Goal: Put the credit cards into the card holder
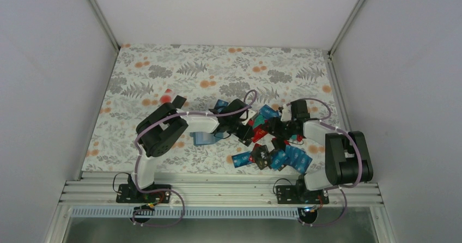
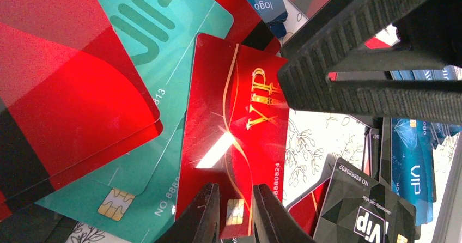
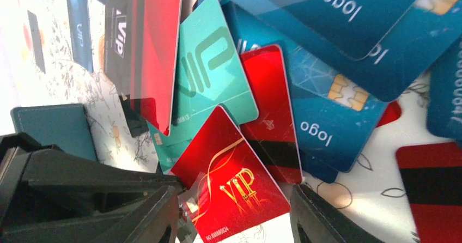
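Note:
The credit cards [image 1: 272, 145] lie in a loose overlapping pile right of centre, blue, teal, red and black. A red VIP card [image 2: 234, 107] [image 3: 234, 188] lies on top of a teal VIP card [image 2: 163, 30]. My left gripper [image 2: 237, 216] [image 1: 243, 131] has its fingertips over this red card's chip end; the jaws stand a narrow gap apart with the card face showing between them. My right gripper [image 3: 237, 221] [image 1: 283, 127] is open and straddles the same card from the opposite side. The teal-blue card holder [image 1: 204, 139] [image 3: 54, 128] lies left of the pile, beside the left arm.
A black VIP card [image 2: 365, 210] and blue logo cards [image 3: 327, 107] lie close around the red card. A small red and black object [image 1: 170, 98] sits at the back left. White walls enclose the floral table; a metal rail [image 1: 218, 191] runs along the near edge.

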{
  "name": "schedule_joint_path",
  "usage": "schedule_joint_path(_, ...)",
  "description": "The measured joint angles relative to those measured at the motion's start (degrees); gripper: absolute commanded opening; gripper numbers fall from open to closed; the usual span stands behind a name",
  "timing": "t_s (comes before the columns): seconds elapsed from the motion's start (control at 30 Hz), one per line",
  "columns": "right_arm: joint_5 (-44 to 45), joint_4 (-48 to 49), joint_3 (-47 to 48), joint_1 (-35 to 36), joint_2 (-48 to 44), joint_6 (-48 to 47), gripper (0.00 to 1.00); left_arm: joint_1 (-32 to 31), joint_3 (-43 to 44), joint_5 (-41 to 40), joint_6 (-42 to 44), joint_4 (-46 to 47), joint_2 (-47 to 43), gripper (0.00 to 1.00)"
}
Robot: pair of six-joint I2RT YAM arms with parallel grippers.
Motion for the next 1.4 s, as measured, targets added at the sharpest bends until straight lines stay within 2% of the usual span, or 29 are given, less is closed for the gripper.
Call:
schedule_joint_path(0.3,-5.6,4.5,-2.3,-0.7,1.1,1.4,0.27,0.0,-1.6,1.1,-0.2,3.1,0.0,0.16)
schedule_joint_path(0.5,-9.3,7.3,-3.8,-0.8,3.1,1.6,0.06,0.1,-2.6,1.3,-0.2,5.0,-0.3,0.16)
schedule_joint_path(1.0,-12.6,10.0,-5.3,-1.1,4.5,1.3,0.04,0.1,-4.8,1.8,-0.7,5.1,-2.4,0.16)
schedule_joint_path(1.4,-13.9,10.1,-5.3,-1.1,1.6,1.0,0.04,0.9,-5.0,0.5,-2.8,2.3,-10.4,0.22)
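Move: The red VIP card lies flat between my hands. Its middle is about 4 cm left, 1 cm back of my right hand and 1 cm below, and some 4 cm to the right, 1 cm ahead and 1 cm below my left. From my right hand, the teal cards lie about 6 cm left and 2 cm ahead, the blue stack about 6 cm straight ahead, and a black VIP card 9 cm left and 4 cm back, all just below. I shut my half-open right fingers on the near right part of the red card while sweeping about 2 cm left and nearly as far back, dipping 1 cm and rolling the wrist some 15 degrees. Then I raise the pinch nearly 2 cm. My left fingertips stay at the chip end until the card is pinched, then pull straight up off it by about 6 cm. ##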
